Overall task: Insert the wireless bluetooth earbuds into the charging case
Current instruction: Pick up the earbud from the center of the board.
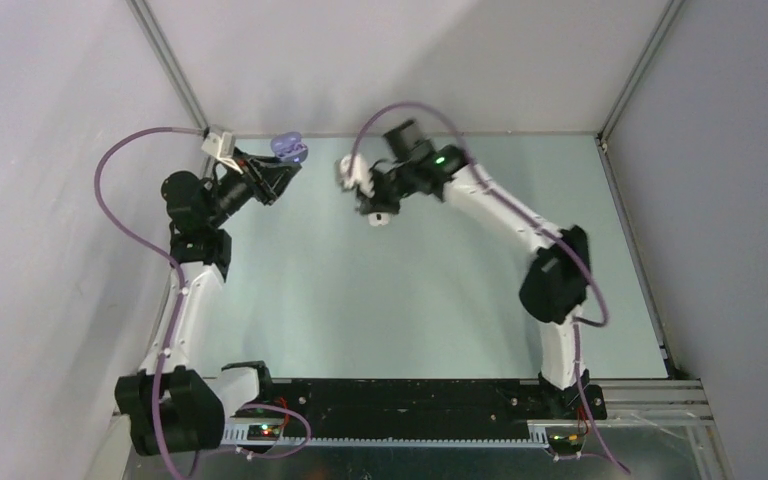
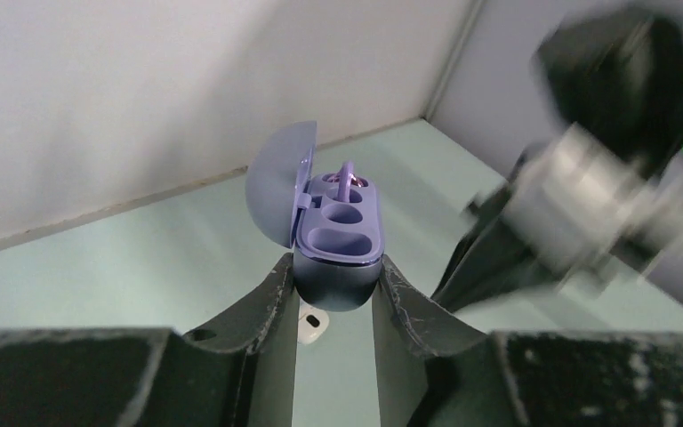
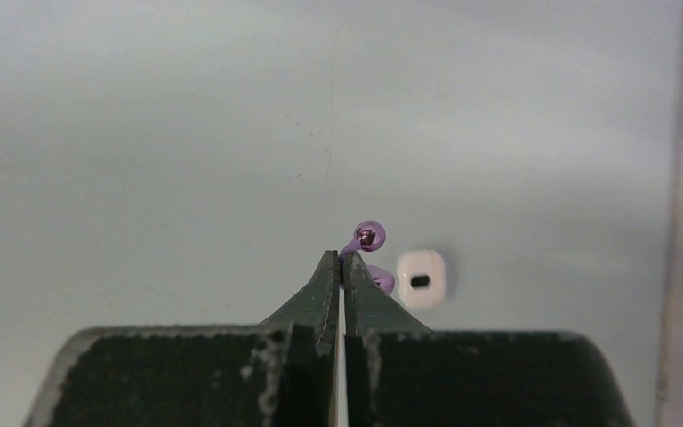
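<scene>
The purple charging case [image 2: 338, 253] is held off the table with its lid open, and my left gripper [image 2: 336, 280] is shut on its lower body. One purple earbud [image 2: 347, 182] sits in the case's far slot. The near slots show empty. In the top view the case [image 1: 290, 148] is at the back left, with my left gripper [image 1: 282, 168] under it. My right gripper [image 3: 342, 260] is shut on a second purple earbud [image 3: 368, 237], pinching its stem at the fingertips. A small white block [image 3: 421, 278] lies on the table just beyond, and the same block [image 2: 312, 327] also shows below the case.
The right arm [image 2: 587, 178] shows blurred close to the case's right side. White walls and a metal frame post [image 1: 165, 55] bound the table at the back. The right gripper [image 1: 368, 205] hangs over the table's back centre.
</scene>
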Robot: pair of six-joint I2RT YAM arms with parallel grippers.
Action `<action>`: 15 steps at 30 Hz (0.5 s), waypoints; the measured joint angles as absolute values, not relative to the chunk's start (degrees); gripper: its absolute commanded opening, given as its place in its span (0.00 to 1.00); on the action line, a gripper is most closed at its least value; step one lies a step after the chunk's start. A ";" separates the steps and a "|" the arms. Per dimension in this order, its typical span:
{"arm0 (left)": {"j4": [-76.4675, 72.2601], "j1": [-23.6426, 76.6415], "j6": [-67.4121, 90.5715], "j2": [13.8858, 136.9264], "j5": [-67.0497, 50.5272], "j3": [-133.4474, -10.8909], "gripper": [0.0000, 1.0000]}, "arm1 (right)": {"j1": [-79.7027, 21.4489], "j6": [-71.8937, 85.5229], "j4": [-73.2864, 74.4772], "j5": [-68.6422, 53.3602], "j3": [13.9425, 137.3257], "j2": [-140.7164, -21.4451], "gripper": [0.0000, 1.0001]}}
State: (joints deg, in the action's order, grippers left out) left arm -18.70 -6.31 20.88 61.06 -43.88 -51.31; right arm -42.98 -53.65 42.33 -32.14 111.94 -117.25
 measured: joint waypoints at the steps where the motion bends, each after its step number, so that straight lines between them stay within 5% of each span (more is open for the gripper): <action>1: -19.88 -6.09 20.14 62.41 -45.98 -51.33 0.00 | -41.32 -52.05 44.38 -34.44 113.36 -114.96 0.00; 15: -19.18 4.82 5.89 74.67 -63.26 -60.53 0.00 | -29.78 -28.45 57.91 -57.17 119.26 -103.92 0.00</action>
State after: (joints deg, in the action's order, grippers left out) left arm -19.18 4.82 5.89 74.67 -63.26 -60.53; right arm -29.78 -28.45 57.91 -57.17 119.26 -103.92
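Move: The purple case, open in the left fingers with one earbud already in it, lies about 11 cm left of the right hand, 1 cm ahead and 17 cm above. The white case on the table is some 9 cm ahead of the right hand, 4 cm right and 18 cm below. From the left hand, the earbud already pinched by the right is about level fore and aft, 11 cm right and 17 cm below. Right hand raises the earbud some 15 cm, swinging right, while left carries the case 9 cm right towards it. ##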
